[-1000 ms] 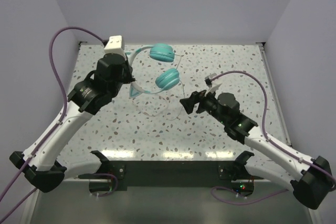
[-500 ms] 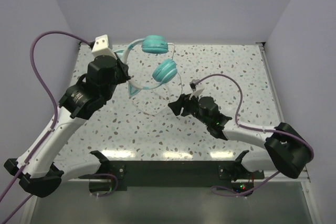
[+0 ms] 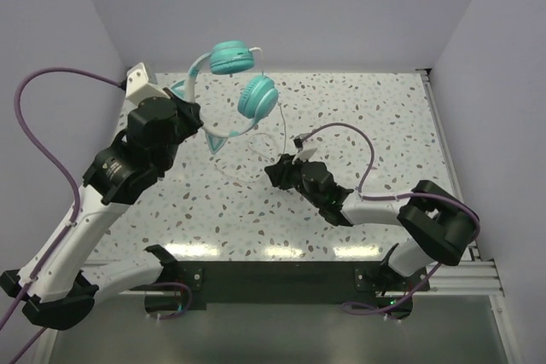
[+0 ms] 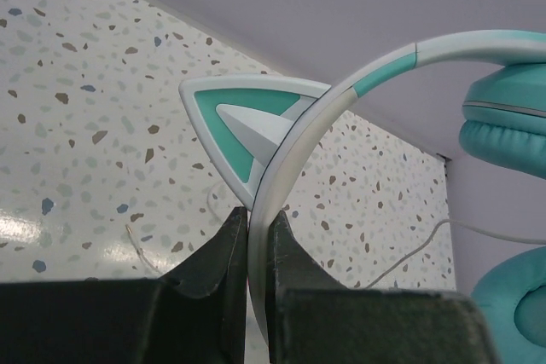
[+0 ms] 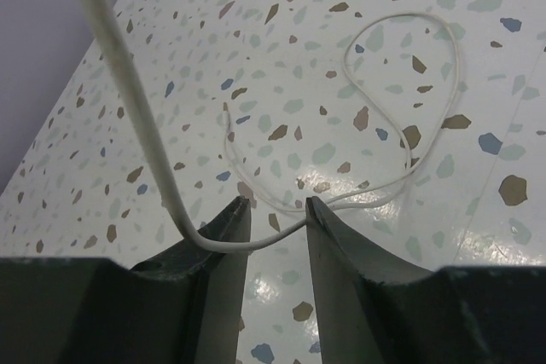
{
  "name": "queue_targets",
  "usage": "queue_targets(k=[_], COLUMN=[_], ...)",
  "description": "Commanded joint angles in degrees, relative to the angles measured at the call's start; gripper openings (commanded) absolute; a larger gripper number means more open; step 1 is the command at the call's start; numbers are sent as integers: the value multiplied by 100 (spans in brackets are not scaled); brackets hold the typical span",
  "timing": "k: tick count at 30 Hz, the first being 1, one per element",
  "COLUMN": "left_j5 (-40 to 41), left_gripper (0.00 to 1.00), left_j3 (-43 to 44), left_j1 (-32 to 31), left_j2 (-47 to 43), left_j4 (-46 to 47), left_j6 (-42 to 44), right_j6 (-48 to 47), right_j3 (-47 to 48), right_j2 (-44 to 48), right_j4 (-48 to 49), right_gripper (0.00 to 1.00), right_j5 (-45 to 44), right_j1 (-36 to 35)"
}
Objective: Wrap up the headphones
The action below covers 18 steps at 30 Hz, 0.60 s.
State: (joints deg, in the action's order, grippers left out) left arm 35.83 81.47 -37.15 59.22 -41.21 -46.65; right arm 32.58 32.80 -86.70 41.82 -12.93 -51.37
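Note:
The headphones (image 3: pixel 256 95) hang in the air over the far left of the table, with two teal ear cups and a pale headband (image 3: pixel 195 68). My left gripper (image 3: pixel 193 118) is shut on the headband (image 4: pixel 294 134) just below a cat ear (image 4: pixel 243 121). Both ear cups show at the right of the left wrist view. The thin pale cable (image 3: pixel 275 138) trails down to the table. My right gripper (image 3: pixel 273 173) is open and low over the table, and the cable (image 5: pixel 141 117) drapes across the gap between its fingers (image 5: pixel 277 210). The rest of the cable loops on the table (image 5: pixel 401 83).
Speckled table (image 3: pixel 384 117) with pale walls at the back and both sides. Thick purple robot cables (image 3: pixel 341 130) arc at the left (image 3: pixel 38 117) and above the right arm. A dark bar (image 3: pixel 273 274) runs along the near edge.
My left gripper has lifted the headphones higher and toward the far left. My right gripper has moved left across the table and now has the hanging cable between its fingers.

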Motion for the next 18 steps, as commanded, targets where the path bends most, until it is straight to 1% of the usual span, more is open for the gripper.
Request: queue_targets(k=[1, 5, 7, 8, 10, 11, 13, 15, 17, 18], left_j5=[240, 398, 468, 494, 617, 679, 819, 855, 829, 837], left_gripper=[0, 0, 0, 0, 0, 0, 0, 0, 0, 0], left_j3=[-70, -114, -158, -201, -246, -272, -298, -307, -307, -307], left_j1=[23, 23, 23, 23, 32, 41, 85, 198, 313, 418], left_j2=[-323, -402, -464, -490, -490, -490, -438, -350, -166, 0], left_j4=[641, 571, 570, 579, 579, 570, 605, 702, 833, 886], left_j6=[-652, -783, -862, -967, -1065, -1170, -1223, -1214, -1154, -1101], right_j6=[-93, -217, -295, -331, -427, -550, -717, -770, -744, -744], right_j3=[402, 614, 693, 728, 842, 895, 1062, 1254, 1352, 1370], right_j2=[-154, -348, -453, -488, -506, -480, -392, -322, -243, -199], right_j4=[433, 291, 256, 160, -42, -417, -849, -1595, -2315, -2502], right_gripper=[36, 29, 23, 15, 11, 8, 4, 0, 0, 0], right_j5=[-614, -614, -597, -597, -667, -763, -1027, -1289, -1326, -1379], right_j1=[-48, -66, -101, -136, -276, -364, -627, -855, -953, -1049])
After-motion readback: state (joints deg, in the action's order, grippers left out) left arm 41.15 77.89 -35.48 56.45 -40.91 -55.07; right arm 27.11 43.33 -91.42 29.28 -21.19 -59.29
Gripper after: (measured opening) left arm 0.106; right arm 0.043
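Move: The white headphone cable hangs from the near ear cup and runs across my right fingertips, about 1 cm ahead and 1 cm left at their height. The near ear cup is some 25 cm above, 5 cm ahead and 6 cm left of my right hand; the cable's loop lies on the table about 14 cm ahead, 2 cm left and 12 cm down. From my left hand, which holds the headband, that stretch of cable is roughly 17 cm right, 1 cm ahead and 25 cm below. I close my right fingers on the hanging cable and pinch it between their tips, easing about 1.5 cm forward while they shut, then sweeping back and left, ending roughly 4 cm left of where I began and rolled some 10 degrees. My left hand keeps its grip on the headband and shifts about 2.5 cm left, turning slightly counter-clockwise. ##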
